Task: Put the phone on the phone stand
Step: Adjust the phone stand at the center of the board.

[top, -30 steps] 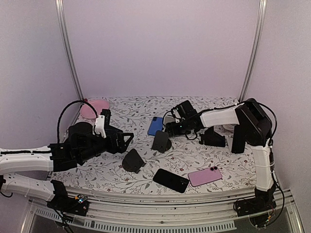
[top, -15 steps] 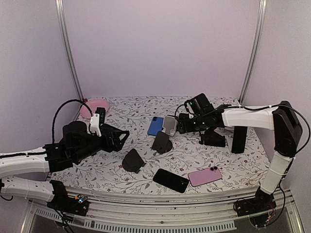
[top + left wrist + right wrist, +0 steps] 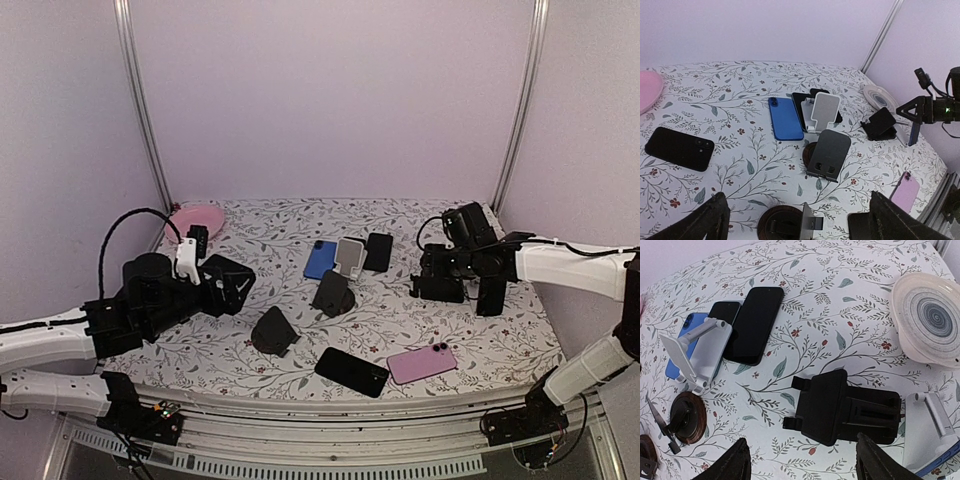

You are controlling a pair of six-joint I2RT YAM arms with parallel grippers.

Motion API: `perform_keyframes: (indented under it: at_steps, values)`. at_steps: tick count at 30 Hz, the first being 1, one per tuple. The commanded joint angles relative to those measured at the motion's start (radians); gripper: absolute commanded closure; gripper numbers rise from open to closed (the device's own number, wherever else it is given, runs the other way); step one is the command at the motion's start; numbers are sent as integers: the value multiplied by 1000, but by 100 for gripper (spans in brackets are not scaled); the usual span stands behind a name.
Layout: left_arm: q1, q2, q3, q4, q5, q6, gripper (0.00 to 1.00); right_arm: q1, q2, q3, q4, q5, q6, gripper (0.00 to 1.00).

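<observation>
Several phones lie flat on the floral table: a blue phone (image 3: 320,260), a black phone (image 3: 378,252) beside the white stand (image 3: 349,257), another black phone (image 3: 352,372) and a pink phone (image 3: 421,363) at the front. A dark grey stand (image 3: 332,292) is in the middle. My right gripper (image 3: 432,268) hovers open over a black stand (image 3: 845,407), nothing between its fingers (image 3: 735,460). My left gripper (image 3: 238,285) is open and empty at the left, facing the grey stand (image 3: 828,154) and blue phone (image 3: 785,118).
A pink plate (image 3: 195,222) is at the back left and a white striped bowl (image 3: 932,317) at the back right. Another black stand (image 3: 273,332) sits front centre. A white stand holding a blue phone (image 3: 930,435) is by the right gripper.
My right arm has pulled back to the right, away from the white stand, and the black phone now lies uncovered beside that stand. My left arm has drawn back slightly to the left.
</observation>
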Motion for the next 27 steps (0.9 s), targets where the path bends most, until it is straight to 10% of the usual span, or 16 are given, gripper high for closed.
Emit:
perform_keyframes:
  at_steps: [1,27]
  values:
    - [19,-35,-25,-50,-82,34,3,-63,-15,-27,42,-39,16,32]
    - [41,-368,-288,-34,-330,44,3,-140,175,-31,166,-151,33,73]
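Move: About 5 cm ahead of the right hand, 4 cm to its right and 11 cm below lies the black phone stand. Roughly 12 cm right of that stand is the loaded white stand, and the round bowl stands about 14 cm farther out and 13 cm right of it; the black phone lies some 17 cm ahead and 9 cm left of the right hand. From the left hand the black stand is about 48 cm right, 14 cm ahead and 18 cm below. Sinking about 5 cm towards the black stand's raised plate, the right hand first slips 2.5 cm right, then descends while edging nearly 3 cm forward, its fingers closing from nearly three-quarters open to under a third; contact can't be seen. The open, empty left hand swings some 10 cm left, away from the stand, dipping about 4 cm overall and turning roughly 20 degrees counter-clockwise. ##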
